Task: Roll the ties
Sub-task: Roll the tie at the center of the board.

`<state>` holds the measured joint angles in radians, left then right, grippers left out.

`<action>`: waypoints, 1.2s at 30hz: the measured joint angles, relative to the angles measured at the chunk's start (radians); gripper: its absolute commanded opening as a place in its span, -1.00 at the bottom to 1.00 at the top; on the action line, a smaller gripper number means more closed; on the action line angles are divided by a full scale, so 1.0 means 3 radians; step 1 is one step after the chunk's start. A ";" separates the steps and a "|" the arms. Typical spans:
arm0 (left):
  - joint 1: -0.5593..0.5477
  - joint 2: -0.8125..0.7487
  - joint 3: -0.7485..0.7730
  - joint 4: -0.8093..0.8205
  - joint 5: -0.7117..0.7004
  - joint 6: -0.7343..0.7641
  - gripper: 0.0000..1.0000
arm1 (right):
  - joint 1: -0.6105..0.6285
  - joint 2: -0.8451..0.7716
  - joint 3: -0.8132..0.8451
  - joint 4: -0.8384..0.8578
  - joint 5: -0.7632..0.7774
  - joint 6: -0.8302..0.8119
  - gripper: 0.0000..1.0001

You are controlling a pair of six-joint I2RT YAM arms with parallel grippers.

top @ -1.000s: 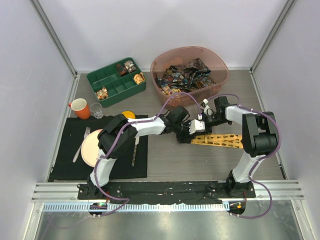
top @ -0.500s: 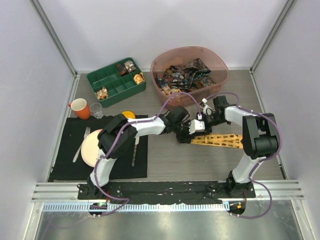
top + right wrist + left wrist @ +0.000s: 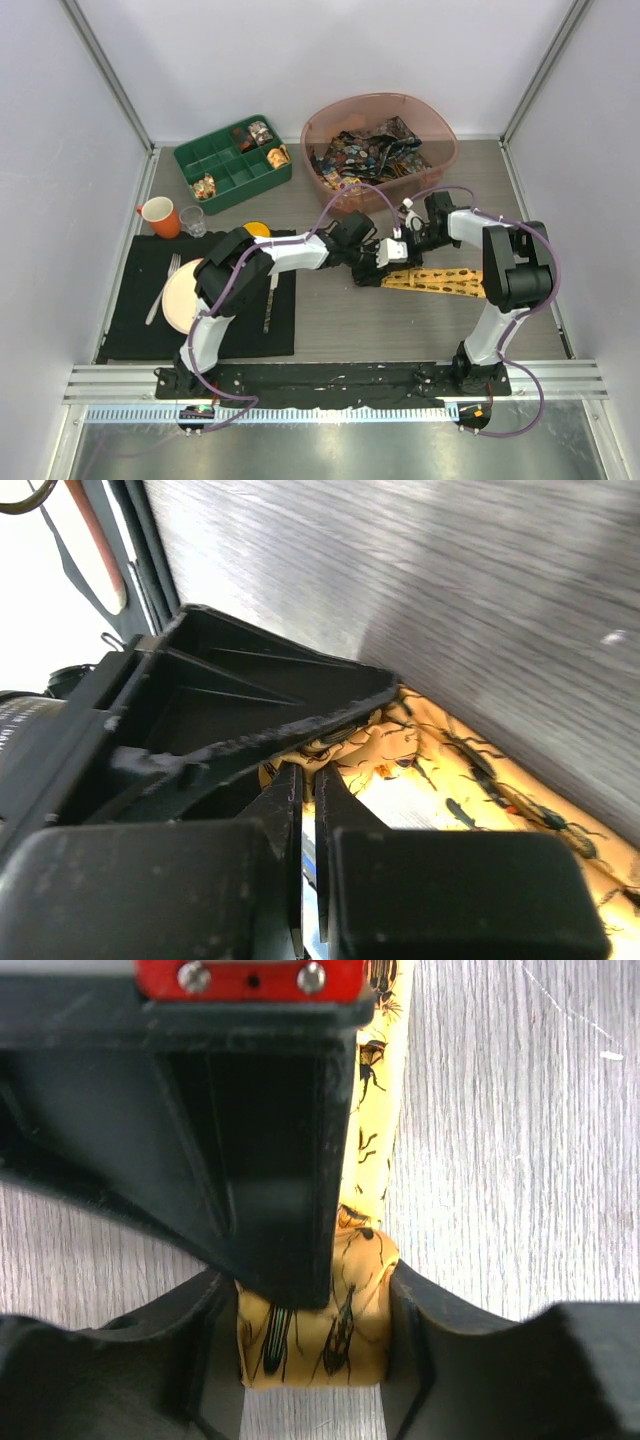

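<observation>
A yellow-orange tie with dark insect prints lies flat on the table right of centre, its left end rolled up. My left gripper is shut on that roll, one finger pressing each side. My right gripper reaches in from behind with its jaws shut to a thin slit, and its tips rest against the rolled end of the tie. Whether fabric sits between them I cannot tell. More ties, dark with many-coloured prints, are piled in a pink bowl at the back.
A green compartment tray with small trinkets stands at the back left. An orange mug and a small glass sit beside a black mat holding a plate, fork and knife. White walls enclose the table.
My right gripper opened briefly and shut again at the roll, shifting slightly down. The left gripper kept its hold on the roll.
</observation>
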<state>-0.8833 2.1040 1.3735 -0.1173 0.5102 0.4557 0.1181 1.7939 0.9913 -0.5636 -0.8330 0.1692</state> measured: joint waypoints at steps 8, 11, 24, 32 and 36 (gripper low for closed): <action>0.0048 -0.0015 -0.0085 0.0183 0.0149 -0.0116 0.14 | -0.0116 0.0111 0.0034 -0.0165 0.0057 -0.0006 -0.99; 0.0061 -0.0024 -0.0127 0.0268 0.0184 -0.0184 0.18 | -0.0140 0.0111 0.0046 -0.0223 0.0121 -0.0006 -0.99; 0.0092 -0.0070 -0.0291 0.0576 0.0312 -0.0451 0.39 | -0.0168 0.0111 0.0188 -0.0534 0.0582 -0.0020 -0.99; 0.0094 0.0029 -0.0186 0.0659 0.0355 -0.0598 0.41 | -0.0150 0.0159 0.0256 -0.0692 0.1025 -0.0114 -0.99; 0.0094 0.0099 -0.0098 0.0687 0.0398 -0.0652 0.42 | -0.0069 0.0149 0.0285 -0.0708 0.1134 -0.0145 -0.99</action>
<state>-0.8551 2.1338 1.3441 0.0887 0.6296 0.2600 0.0975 1.8385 1.0767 -0.7761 -0.4927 0.1257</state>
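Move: The tie's roll sits between the left fingertips, about 1 cm to the right of that hand point and level with it. From the right hand, the roll lies about 1 cm left and 2 cm below its shut tips. The flat tail's middle is some 11 cm to the right, 2 cm back and 4 cm below the right hand; the bin's middle is roughly 25 cm ahead of it, 2 cm left. Shut right fingers go some 5 cm right and 3 down over the roll while left fingers open wider. ##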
